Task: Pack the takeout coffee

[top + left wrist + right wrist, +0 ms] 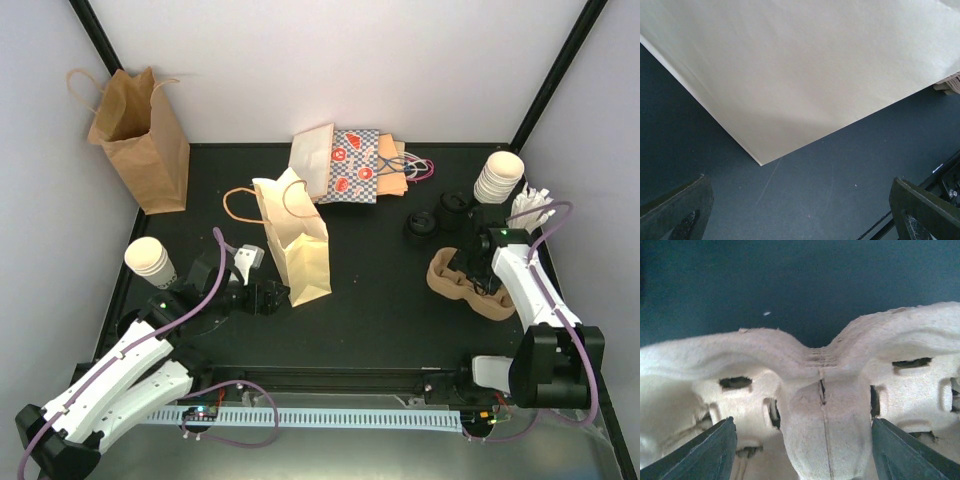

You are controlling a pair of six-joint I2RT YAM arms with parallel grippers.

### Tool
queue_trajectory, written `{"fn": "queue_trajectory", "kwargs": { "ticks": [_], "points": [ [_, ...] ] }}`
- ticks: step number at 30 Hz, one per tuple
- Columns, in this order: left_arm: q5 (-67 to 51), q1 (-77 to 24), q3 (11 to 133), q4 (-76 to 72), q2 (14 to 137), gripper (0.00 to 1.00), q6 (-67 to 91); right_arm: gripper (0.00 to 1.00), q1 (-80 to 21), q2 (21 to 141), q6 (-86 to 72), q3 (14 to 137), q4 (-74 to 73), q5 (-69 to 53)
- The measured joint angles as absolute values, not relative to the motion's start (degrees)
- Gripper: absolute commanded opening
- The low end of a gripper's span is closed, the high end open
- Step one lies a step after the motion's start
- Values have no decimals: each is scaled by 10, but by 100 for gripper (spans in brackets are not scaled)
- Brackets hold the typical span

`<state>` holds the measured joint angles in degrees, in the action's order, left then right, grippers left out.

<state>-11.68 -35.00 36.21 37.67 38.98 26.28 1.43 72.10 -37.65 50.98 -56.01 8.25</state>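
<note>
Two stacks of white takeout coffee cups stand on the black table, one at the left (150, 262) and one at the back right (498, 178). My left gripper (275, 297) (800, 220) is open and well above the mat, just short of the near corner of a cream handled paper bag (297, 243) (805, 65) that lies flat. My right gripper (476, 270) (800, 450) is open above a brown pulp cup carrier (462, 283) (825, 405). Its fingers (705, 450) straddle the carrier's central hump, with a gap on the left side.
A tall brown paper bag (143, 135) stands at the back left. Patterned and plain bags (347, 166) lie at the back centre. Black lids (432, 220) sit beside the carrier, and a bundle of white sticks (530, 207) lies at the right edge.
</note>
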Motion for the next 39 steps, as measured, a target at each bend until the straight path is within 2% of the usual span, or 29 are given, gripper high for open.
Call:
{"fn": "queue_trajectory", "kwargs": {
  "ticks": [11,14,17,19,21,24,30,33,39],
  "points": [
    [-116,-350,362,377,390,99,263,74,-10,720,-350,517,-563,70],
    [-116,-350,362,377,390,99,263,68,-10,720,-345,517,-563,72],
    [-116,-350,362,377,390,99,263,57,-10,722,-342,517,-562,72],
    [-116,-350,362,377,390,99,263,54,-10,724,-338,517,-561,72],
    [-116,-350,362,377,390,99,263,43,-10,726,-336,517,-563,74],
    [-115,-350,362,377,390,99,263,33,-10,726,-336,519,-567,76],
    [-109,-350,362,377,390,99,263,33,-10,726,-333,537,-589,77],
    [-107,-350,362,377,390,99,263,39,-10,725,-333,553,-601,78],
    [-107,-350,362,377,390,99,263,41,-10,718,-331,569,-619,82]
  ]
}}
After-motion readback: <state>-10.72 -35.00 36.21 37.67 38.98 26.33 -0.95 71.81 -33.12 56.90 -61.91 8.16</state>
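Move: The cup carrier sits directly under the right hand, its middle ridge between the open fingers, about 2 cm below the hand point. Beyond it the near stack of black lids lies about 14 cm ahead and 14 cm left of the hand, the farther lid stack some 18 cm ahead and 6 cm left, the jar of stirrers roughly 12 cm ahead and 9 cm right. From the left hand the carrier is about 45 cm to the right, level with it and some 12 cm lower. The carrier's middle ridge, with the right finger already against its side, is first pushed left as the right hand slides about 1.5 cm that way and turns slightly counter-clockwise. The hand then steadies, closes its fingers from both sides to pinch the ridge, and rises about 2.5 cm. ##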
